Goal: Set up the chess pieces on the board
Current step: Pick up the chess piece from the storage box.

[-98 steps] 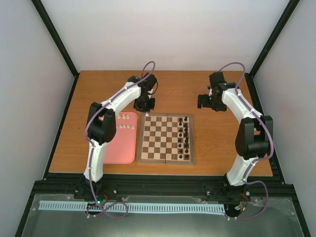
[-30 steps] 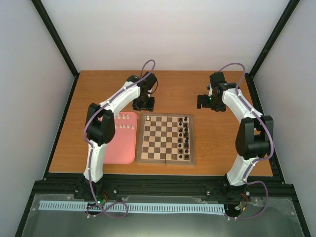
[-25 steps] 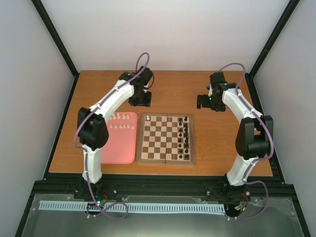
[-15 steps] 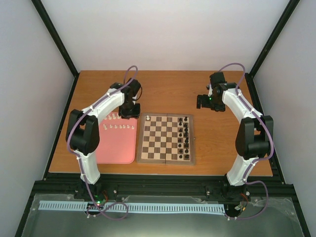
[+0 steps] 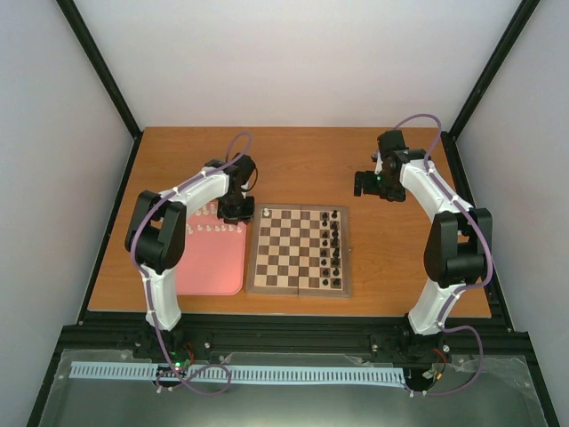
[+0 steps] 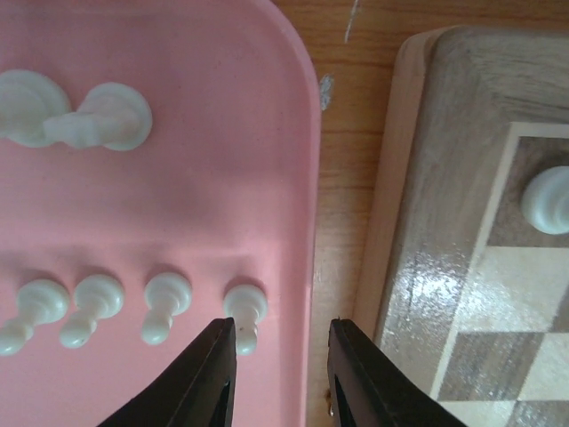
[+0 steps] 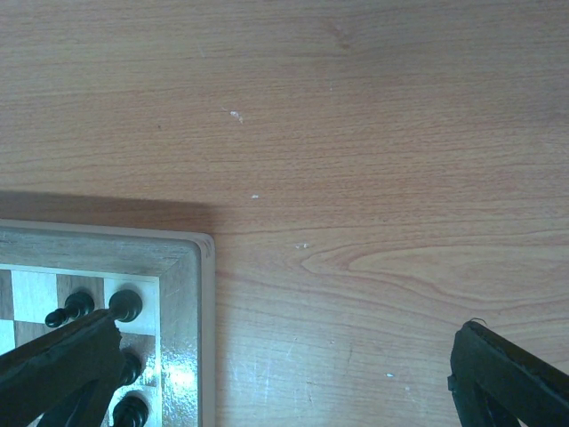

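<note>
White chess pieces (image 5: 220, 229) stand in two rows at the far end of the pink tray. One white piece (image 5: 267, 213) stands on the far left corner square of the board (image 5: 298, 286); the left wrist view shows it too (image 6: 546, 199). My left gripper (image 5: 236, 210) hangs over the tray's far right corner, next to the board. Its jaws (image 6: 280, 342) are open. The rightmost pawn (image 6: 244, 309) of a row sits just inside the left finger (image 6: 213, 374), untouched. My right gripper (image 5: 373, 183) is wide open over bare table beyond the board's far right corner (image 7: 182, 267).
Black pieces (image 5: 335, 240) fill the two right-hand files of the board; some appear in the right wrist view (image 7: 124, 305). The pink tray (image 6: 178, 205) lies just left of the board's frame (image 6: 418, 178). Two larger white pieces (image 6: 111, 120) stand further up the tray. Black rails border the table.
My left arm swung from beyond the board's far left corner back over the tray's far right corner, and its jaws widened. The right arm has not moved.
</note>
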Available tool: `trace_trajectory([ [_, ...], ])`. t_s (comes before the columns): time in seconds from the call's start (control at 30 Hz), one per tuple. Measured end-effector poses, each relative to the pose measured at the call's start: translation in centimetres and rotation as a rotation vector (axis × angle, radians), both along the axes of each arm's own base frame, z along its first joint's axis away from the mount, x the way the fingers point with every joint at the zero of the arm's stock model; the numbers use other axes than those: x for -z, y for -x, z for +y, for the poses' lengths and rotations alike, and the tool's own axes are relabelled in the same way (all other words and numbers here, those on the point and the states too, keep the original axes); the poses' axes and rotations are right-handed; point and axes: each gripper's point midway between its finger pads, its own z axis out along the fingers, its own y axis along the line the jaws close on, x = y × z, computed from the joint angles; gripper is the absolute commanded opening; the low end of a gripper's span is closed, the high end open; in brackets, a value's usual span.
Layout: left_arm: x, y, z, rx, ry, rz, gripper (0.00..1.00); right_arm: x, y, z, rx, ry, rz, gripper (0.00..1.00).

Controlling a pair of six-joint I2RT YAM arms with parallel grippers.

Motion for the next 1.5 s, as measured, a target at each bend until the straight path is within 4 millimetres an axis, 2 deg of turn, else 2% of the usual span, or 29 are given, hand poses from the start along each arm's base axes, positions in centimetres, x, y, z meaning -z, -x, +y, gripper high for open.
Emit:
trace_trajectory([
  [0.13,0.8,0.1,0.2,-0.003,-0.008,0.013,0.3,0.0,0.0,0.0,0.0,0.0,0.0,1.0],
  [0.37,0.9,-0.1,0.4,-0.008,-0.011,0.006,0.3,0.0,0.0,0.0,0.0,0.0,0.0,1.0],
  [0.7,2.0,1.0,1.0,-0.013,-0.032,0.039,0.29,0.0,0.0,0.0,0.0,0.0,0.0,1.0],
  [1.07,3.0,1.0,1.3,-0.021,-0.052,0.058,0.13,0.2,0.1,0.0,0.0,0.001,0.005,1.0],
  [1.23,2.9,0.9,1.3,-0.022,-0.053,0.053,0.11,0.2,0.1,0.0,0.0,0.001,0.005,1.0],
  [1.4,2.7,0.7,1.2,-0.021,-0.052,0.048,0.01,0.2,0.1,0.0,0.0,0.001,0.005,1.0],
  [1.5,2.6,0.7,1.3,-0.022,-0.055,0.047,0.01,0.2,0.1,0.0,0.0,0.001,0.005,1.0],
])
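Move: The white pawn nearest the board, at the right end of the pawn row in the pink tray, stands some 4 cm below the left hand, about 1 cm back and 1 cm to the left. The next pawn is 2 cm farther left of it, level with it. A white knight lies about 4 cm ahead and 5 cm left of the hand; the white rook on the board's corner, 4 cm ahead and 7 cm right. From the right hand the pawn lies roughly 34 cm left, 6 cm back and 10 cm below. Down by nearly 3 cm in small, slow steps, the left hand sinks onto the end pawn, easing about 1 cm back and 1 cm left to line up and tipping only a few degrees. Its fingers, partly open and pointing down, begin closing late in the descent and go on to nearly shut, pinching the pawn's upper part from both sides. ##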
